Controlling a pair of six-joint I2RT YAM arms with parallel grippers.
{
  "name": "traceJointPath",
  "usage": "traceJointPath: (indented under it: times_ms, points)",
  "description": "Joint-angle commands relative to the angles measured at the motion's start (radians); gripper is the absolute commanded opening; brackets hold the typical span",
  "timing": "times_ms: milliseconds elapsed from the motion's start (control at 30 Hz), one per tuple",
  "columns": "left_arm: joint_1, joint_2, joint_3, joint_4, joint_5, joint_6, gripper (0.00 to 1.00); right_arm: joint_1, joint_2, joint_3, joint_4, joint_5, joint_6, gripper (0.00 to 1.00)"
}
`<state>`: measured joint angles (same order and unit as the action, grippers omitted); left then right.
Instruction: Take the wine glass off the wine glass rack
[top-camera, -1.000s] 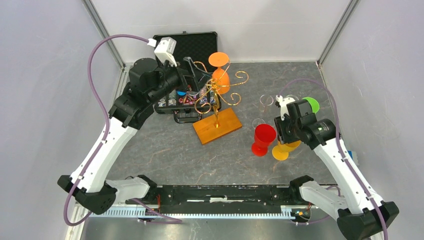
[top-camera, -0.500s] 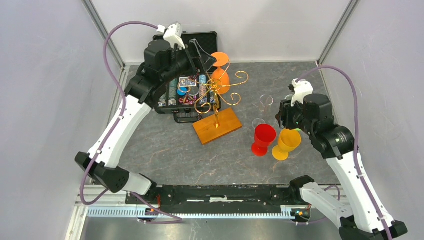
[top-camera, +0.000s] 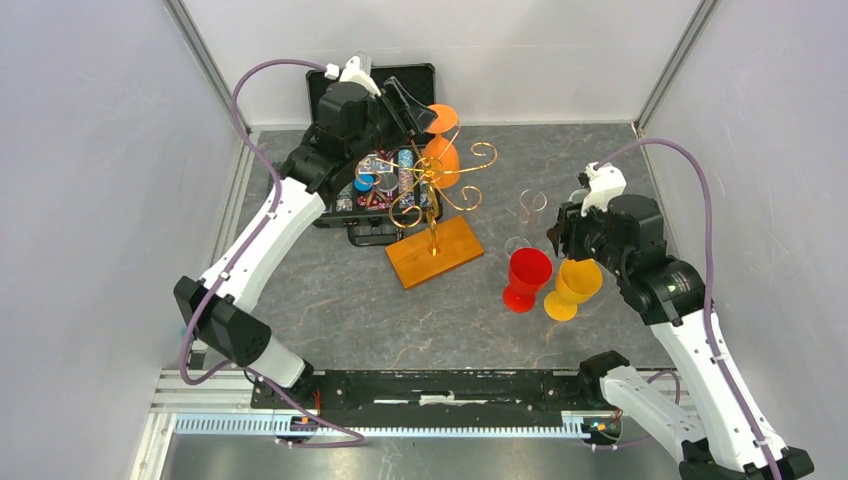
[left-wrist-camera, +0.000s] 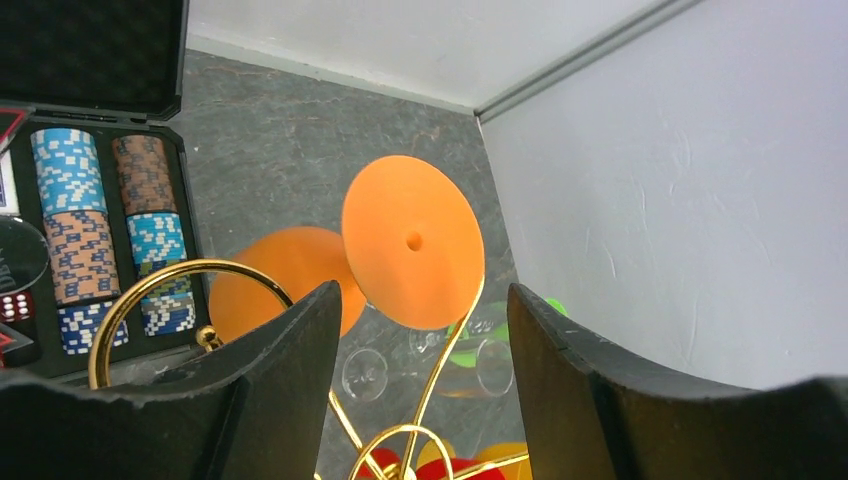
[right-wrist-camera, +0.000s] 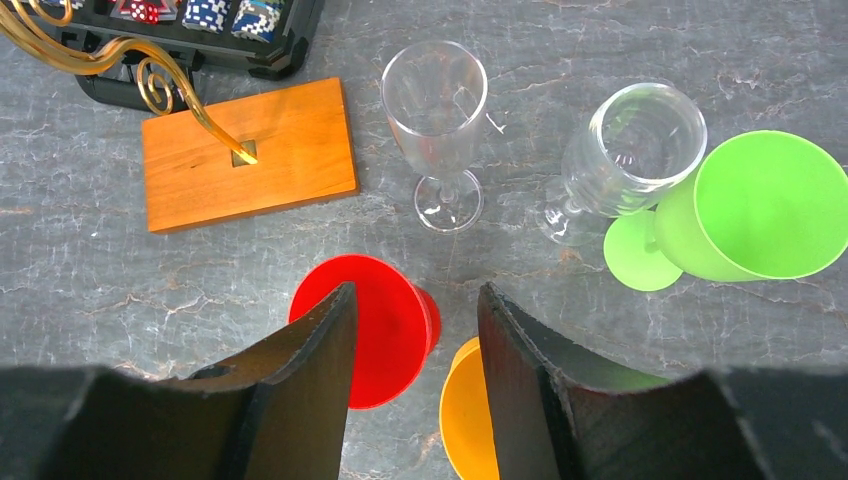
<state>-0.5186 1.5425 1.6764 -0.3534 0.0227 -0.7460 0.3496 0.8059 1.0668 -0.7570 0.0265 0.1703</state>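
Observation:
An orange wine glass (top-camera: 441, 158) hangs upside down on the golden wine glass rack (top-camera: 433, 205), with its round foot (top-camera: 438, 118) on top. My left gripper (top-camera: 412, 108) is open beside that foot. In the left wrist view the foot (left-wrist-camera: 412, 240) sits just beyond my left gripper (left-wrist-camera: 425, 295), with the bowl (left-wrist-camera: 285, 280) behind the left finger and a gold wire (left-wrist-camera: 455, 350) running between the jaws. My right gripper (right-wrist-camera: 416, 290) is open and holds nothing, hovering over a red glass (right-wrist-camera: 385, 325) and a yellow glass (right-wrist-camera: 475, 420).
An open black case of chips (top-camera: 375, 90) stands behind the rack. The rack's wooden base (top-camera: 435, 250) lies mid-table. The red glass (top-camera: 528, 272) and yellow glass (top-camera: 575, 285) stand to its right. Two clear glasses (right-wrist-camera: 435, 100) (right-wrist-camera: 640, 140) and a green glass (right-wrist-camera: 760, 205) stand further back.
My left gripper has moved back and right to the orange glass's foot, and its jaws have narrowed. My right gripper has let go of the yellow glass and risen above it.

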Motion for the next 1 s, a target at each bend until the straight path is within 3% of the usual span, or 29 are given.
traceJointPath:
  times_ms: [0,200,367,733,967]
  points:
    - [-0.004,0.013,-0.015,0.085,-0.076,-0.116,0.66,0.003,-0.018,-0.008,0.050,0.006,0.003,0.53]
    - [-0.004,0.059,-0.009,0.102,-0.073,-0.194,0.56,0.003,-0.023,-0.014,0.056,0.006,0.003,0.53]
    - [-0.003,0.051,-0.080,0.182,-0.066,-0.286,0.55,0.003,-0.035,-0.017,0.055,0.016,0.001,0.53]
    - [-0.001,0.015,-0.173,0.294,-0.040,-0.415,0.24,0.003,-0.052,-0.032,0.059,0.016,0.005,0.53]
    - [0.002,-0.025,-0.212,0.333,-0.059,-0.431,0.13,0.003,-0.059,-0.040,0.064,0.016,0.008,0.53]
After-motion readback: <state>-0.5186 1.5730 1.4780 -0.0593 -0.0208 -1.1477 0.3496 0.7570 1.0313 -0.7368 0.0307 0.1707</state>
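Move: The left hand's target, the orange wine glass's foot, lies about 4 cm ahead, 3 cm right and 3 cm below. The rack hub is some 5 cm back, in line sideways and 6 cm below; an empty right-hand curl is about 2 cm back, 11 cm right and 5 cm below. From the idle right hand, the foot is roughly 19 cm ahead, 23 cm left and 8 cm higher. Left hand eases about 4 cm down-forward and right, left side rolling down 20 degrees, fingers closing on the orange foot. ##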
